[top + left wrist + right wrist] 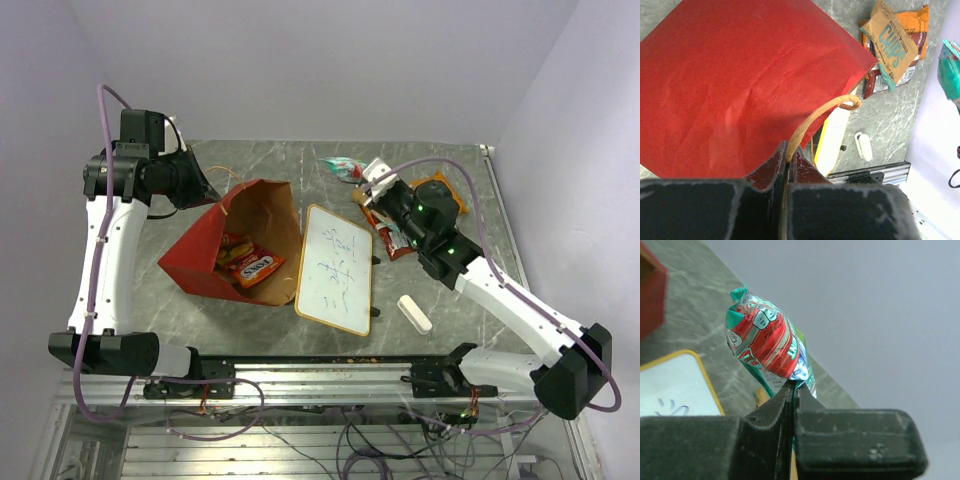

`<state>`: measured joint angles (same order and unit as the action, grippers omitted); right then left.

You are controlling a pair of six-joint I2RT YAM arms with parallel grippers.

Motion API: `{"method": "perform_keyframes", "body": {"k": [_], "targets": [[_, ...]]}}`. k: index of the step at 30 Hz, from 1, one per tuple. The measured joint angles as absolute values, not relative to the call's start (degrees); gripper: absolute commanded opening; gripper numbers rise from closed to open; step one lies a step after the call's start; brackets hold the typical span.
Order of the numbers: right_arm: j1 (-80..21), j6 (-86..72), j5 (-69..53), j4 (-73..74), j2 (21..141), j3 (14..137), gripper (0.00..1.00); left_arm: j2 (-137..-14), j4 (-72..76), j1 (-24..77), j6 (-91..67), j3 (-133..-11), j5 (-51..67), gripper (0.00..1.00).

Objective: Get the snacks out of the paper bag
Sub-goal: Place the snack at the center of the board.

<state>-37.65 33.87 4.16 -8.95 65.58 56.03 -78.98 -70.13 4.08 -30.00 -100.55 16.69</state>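
The red paper bag (205, 250) lies on its side left of centre, its brown inside open toward the whiteboard. An orange packet (258, 268) and a yellow one (233, 247) of the snacks lie in its mouth. My left gripper (207, 186) is shut on the bag's string handle (815, 117), above the bag's red wall (740, 85). My right gripper (794, 386) is shut on the edge of a teal and red packet (765, 340) and holds it off the table at the back (343, 168). A brown chips packet (890, 42), an orange packet (915, 20) and a red bar (390, 238) lie on the table to the right.
A wood-framed whiteboard (338, 268) lies between the bag and my right arm. A white eraser block (414, 313) sits near the front edge, right of the board. Walls close in the table at the back and both sides.
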Motion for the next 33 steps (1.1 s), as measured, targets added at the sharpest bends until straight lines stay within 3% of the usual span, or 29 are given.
{"method": "perform_keyframes", "body": {"k": [10,22,33], "targets": [[-25.4,20.4,17.1,3.2,78.4,66.9,0.0,-79.0,-70.2,4.1,-30.0,-100.7,16.7,0.07],[-18.6,10.4,37.7,16.9,93.3,78.4,0.0,-79.0,-70.2,4.1,-30.0,-100.7,16.7,0.07],[-17.6,11.7,39.8,18.7,101.0,79.4,0.0,-78.9,-70.4,4.1,-30.0,-100.7,16.5,0.07]]}}
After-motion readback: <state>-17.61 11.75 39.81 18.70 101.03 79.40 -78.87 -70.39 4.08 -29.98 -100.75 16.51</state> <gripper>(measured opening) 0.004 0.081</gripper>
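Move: The right hand, already holding the green-and-red snack high up, has the snack pile some 15 cm ahead, 18 cm to its right and about 30 cm below. In the pile, the chips bag lies about 14 cm ahead and 13 cm right of this hand, the orange bag about 19 cm ahead and 24 cm right. The whiteboard is roughly 1 cm back and 3 cm left, at table height. From the left hand, the pile is about 20 cm ahead, 47 cm right and 28 cm below. Swinging right by about 20 cm while also reaching forward and sinking, the right hand carries the green-and-red snack from in front of the pile towards its far right part, then goes on almost straight down. The wrist turns some 60 degrees clockwise and tips down on the way; the fingers keep their grip. ##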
